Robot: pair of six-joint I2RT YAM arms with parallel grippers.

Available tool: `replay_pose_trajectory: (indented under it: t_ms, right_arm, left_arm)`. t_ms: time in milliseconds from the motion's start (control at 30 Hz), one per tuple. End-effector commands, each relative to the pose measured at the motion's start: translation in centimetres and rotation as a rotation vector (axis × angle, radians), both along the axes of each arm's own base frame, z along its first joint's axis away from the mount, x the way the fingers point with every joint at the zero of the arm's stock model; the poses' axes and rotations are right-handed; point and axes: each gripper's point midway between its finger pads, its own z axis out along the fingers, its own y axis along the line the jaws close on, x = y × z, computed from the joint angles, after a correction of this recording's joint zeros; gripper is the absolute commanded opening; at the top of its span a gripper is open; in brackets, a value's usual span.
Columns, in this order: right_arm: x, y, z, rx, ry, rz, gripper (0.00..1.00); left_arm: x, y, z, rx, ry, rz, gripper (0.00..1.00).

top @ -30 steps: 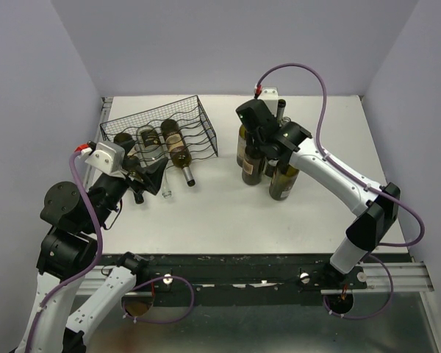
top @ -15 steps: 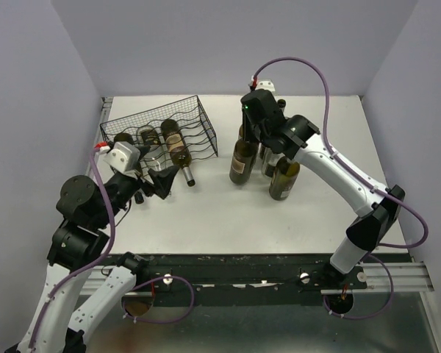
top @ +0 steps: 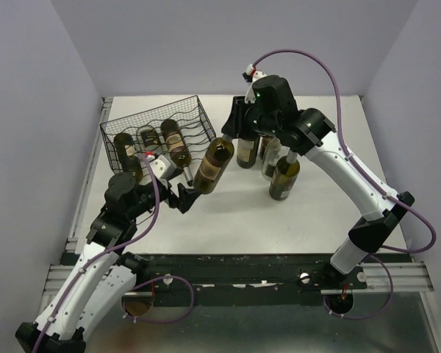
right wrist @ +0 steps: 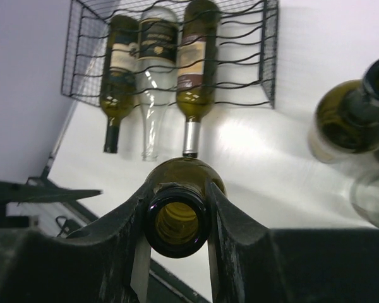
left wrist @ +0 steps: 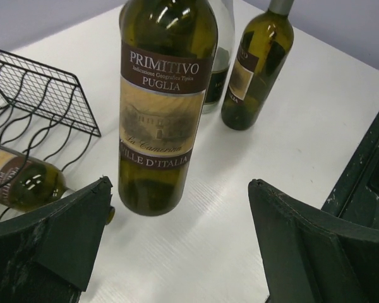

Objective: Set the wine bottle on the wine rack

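Observation:
A dark green wine bottle with a brown-and-cream label hangs tilted above the table, base toward the lower left. My right gripper is shut on its neck; the right wrist view shows both fingers clamped just below the open mouth. My left gripper stands wide open just beside the bottle's lower end, not touching it. In the left wrist view the bottle hangs between and beyond the spread fingers. The black wire wine rack sits at the back left with three bottles lying in its cradles.
Three green bottles and a clear one stand right of the held bottle, under my right arm. The rack's right cradles hold nothing. Necks of the racked bottles stick out over the rack's near edge.
My right gripper lifted one bottle out of the standing group, swung it left and tilted it. My left arm moved down and right, ending open beside the bottle's lower end.

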Motion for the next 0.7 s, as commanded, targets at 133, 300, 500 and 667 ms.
replay_pose_trajectory:
  t_ms: [133,300,500,667]
  right_arm:
    - [-4.3,3.3,8.3,0.3,-0.034,0.24,0.01]
    - [-5.2,3.8,9.3,0.34,-0.029,0.29,0.01]
    - [-6.0,4.0,10.4,0.373,-0.048,0.33,0.01]
    - [-6.6,4.2,10.7,0.391,-0.05,0.368,0.01]
  left_arm:
    - [-0.1,-2.0,-1.2,-0.012,-0.015,-0.124,0.99]
    - [0.8,-1.7,-2.1,0.011,0.001,-0.084,0.99]
    - [0.9,-1.6,-3.5,0.04,0.028,-0.085,0.99]
    - [1.0,-1.3,-4.1,0.059,0.018,-0.072,0.99]
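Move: Ahead and to the right of the wide-open left hand hangs the wine bottle, its middle about 9 cm forward, 9 cm right and 5 cm higher. The silver-necked bottle in the rack lies some 16 cm ahead of the left hand, 3 cm left and 12 cm lower; the clear bottle there is 16 cm ahead, 11 cm left. From the right hand, gripping the neck, the left gripper is roughly 20 cm back, 13 cm left and 10 cm below. Bringing the wine bottle to the left gripper, the right hand keeps its hold on the neck and goes about 4.5 cm back, 4 cm left and 3 cm up, turning counter-clockwise some 15 degrees with its left side rising. The left hand, fingers still wide open, sinks about 3.5 cm and edges right towards the labelled body; contact there can't be seen. ##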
